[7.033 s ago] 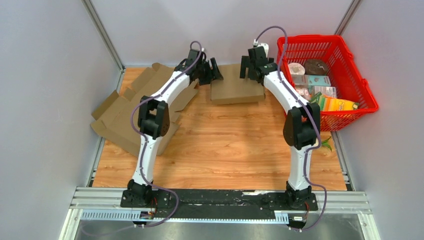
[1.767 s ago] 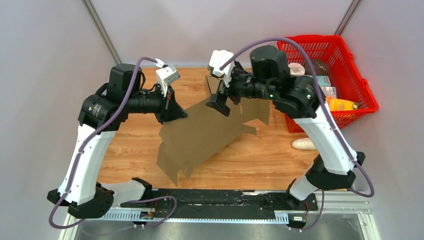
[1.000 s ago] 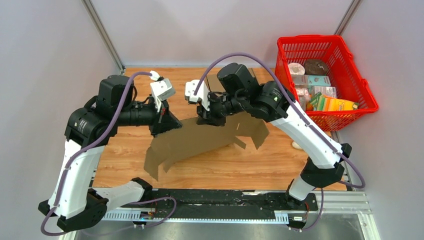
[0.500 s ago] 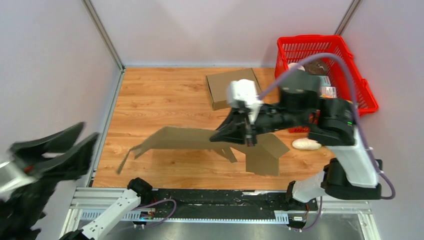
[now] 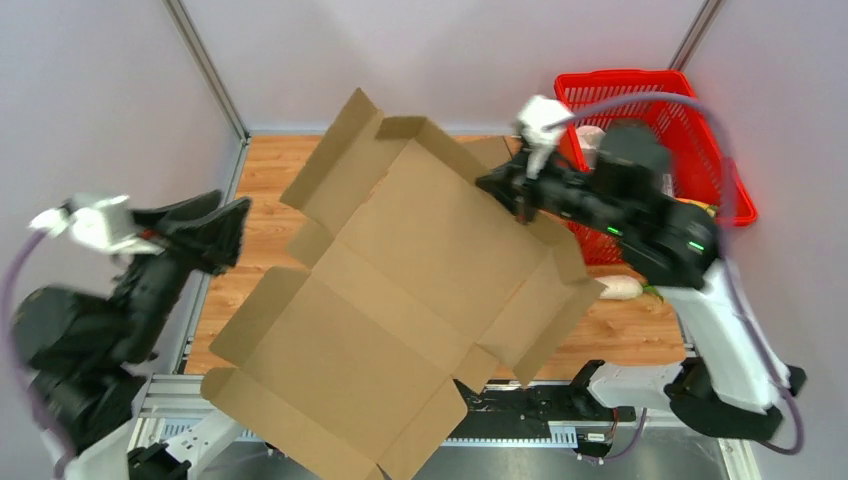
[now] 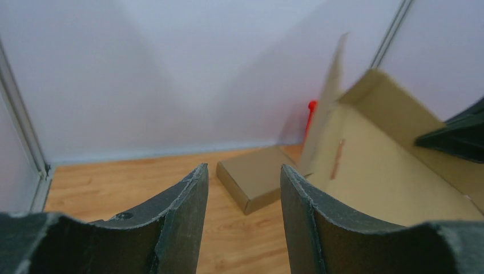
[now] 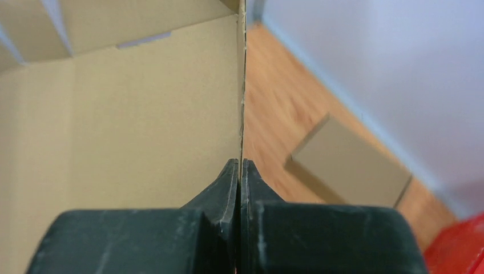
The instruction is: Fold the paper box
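Note:
A large flat unfolded brown cardboard box blank (image 5: pixel 400 290) is lifted high toward the top camera and fills the middle of that view. My right gripper (image 5: pixel 512 192) is shut on its upper right edge; in the right wrist view the jaws (image 7: pixel 240 165) pinch the thin cardboard edge (image 7: pixel 142 114). My left gripper (image 5: pixel 215 225) is open and empty at the left, raised and apart from the blank; its fingers (image 6: pixel 182 200) frame the table. The blank (image 6: pixel 371 165) shows at the right of the left wrist view.
A folded closed cardboard box (image 6: pixel 259 174) lies on the wooden table (image 6: pixel 114 182) near the back; it also shows in the right wrist view (image 7: pixel 348 162). A red basket (image 5: pixel 690 110) with groceries stands at the back right. A white object (image 5: pixel 620 288) lies by the basket.
My right gripper has swung the blank up from low over the table so its face is raised toward the camera. My left arm has let go of it and pulled back to the left, open.

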Robot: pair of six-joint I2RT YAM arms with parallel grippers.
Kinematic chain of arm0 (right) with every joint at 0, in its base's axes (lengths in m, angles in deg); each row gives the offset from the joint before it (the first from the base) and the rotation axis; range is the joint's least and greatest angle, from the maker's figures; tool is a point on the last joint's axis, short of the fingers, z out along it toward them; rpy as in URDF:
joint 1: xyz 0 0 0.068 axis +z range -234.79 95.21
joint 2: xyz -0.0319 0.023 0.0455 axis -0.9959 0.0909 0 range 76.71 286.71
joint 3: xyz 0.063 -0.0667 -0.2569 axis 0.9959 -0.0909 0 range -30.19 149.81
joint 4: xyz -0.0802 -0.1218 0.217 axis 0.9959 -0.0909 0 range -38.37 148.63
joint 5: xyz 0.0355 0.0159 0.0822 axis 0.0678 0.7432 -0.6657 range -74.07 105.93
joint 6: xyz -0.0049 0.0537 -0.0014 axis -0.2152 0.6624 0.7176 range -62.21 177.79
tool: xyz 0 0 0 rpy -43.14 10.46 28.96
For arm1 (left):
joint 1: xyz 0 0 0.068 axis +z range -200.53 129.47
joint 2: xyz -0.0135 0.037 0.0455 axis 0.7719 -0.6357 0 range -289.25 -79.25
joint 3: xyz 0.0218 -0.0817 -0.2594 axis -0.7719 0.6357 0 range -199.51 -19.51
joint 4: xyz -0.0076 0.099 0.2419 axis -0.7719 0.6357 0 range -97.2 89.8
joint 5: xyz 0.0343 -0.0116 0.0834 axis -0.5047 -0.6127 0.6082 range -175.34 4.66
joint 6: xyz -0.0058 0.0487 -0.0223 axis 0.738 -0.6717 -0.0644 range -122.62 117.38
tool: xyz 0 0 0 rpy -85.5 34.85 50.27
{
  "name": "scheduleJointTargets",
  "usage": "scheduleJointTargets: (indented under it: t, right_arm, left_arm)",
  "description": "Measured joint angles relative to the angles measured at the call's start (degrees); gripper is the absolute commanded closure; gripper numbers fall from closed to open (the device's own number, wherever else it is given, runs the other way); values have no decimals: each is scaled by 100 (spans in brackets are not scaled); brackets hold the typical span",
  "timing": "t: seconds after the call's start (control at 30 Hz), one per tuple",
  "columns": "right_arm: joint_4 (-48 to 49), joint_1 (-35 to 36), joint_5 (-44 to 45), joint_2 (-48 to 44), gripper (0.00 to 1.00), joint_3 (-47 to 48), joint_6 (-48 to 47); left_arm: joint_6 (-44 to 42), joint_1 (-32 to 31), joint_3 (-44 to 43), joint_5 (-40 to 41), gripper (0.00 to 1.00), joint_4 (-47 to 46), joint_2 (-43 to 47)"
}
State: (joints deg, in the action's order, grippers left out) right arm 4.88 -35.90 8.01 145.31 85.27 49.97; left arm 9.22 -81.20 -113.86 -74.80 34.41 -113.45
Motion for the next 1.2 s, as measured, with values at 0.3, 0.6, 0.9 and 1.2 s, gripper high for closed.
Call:
scheduleJointTargets:
  t: [0.3,0.6,0.9,1.2]
  right_arm:
    - [542,-1287,-350,1976,100,-2463,-855]
    - [627,-1974,-1290,2319,100,-2496,-1690]
    - [400,-2052,-1899,2723,100,-2059,-2098]
    - [186,-2052,-2105,2798,100,-1770,-2282]
  left_arm:
    - [170,0,1606,-76,43,66,-1088]
    - [1095,1106,3462,-1766,42,-1991,-2208]
    - [656,826,3477,-2540,36,-3552,-3694]
    - [-503,619,2704,-2437,45,-3576,-4258]
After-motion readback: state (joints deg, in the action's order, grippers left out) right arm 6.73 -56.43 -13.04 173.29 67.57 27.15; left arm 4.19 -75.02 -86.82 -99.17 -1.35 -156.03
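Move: Out ahead and to the right of the open left hand, about 14 cm forward, 26 cm right and nearly level, is the far-left corner of the raised cardboard sheet. The right hand already pinches that sheet's edge, with the corner some 9 cm ahead and 12 cm left of it; the near table area it lowers towards lies roughly 3 cm back, 11 cm left and 50 cm below. The finished box is about 27 cm ahead, 3 cm left and 47 cm below the right hand. Swinging the sheet down by its pinched edge, the right hand drops quickly nearly 30 cm and goes about 15 cm forward, fingertips dipping some 35 degrees, then holds almost still. The left hand sweeps forward, down and right, roughly 26, 26 and 18 cm, tipping down and turning clockwise, to bring its still-open fingers around the sheet's far-left corner. ##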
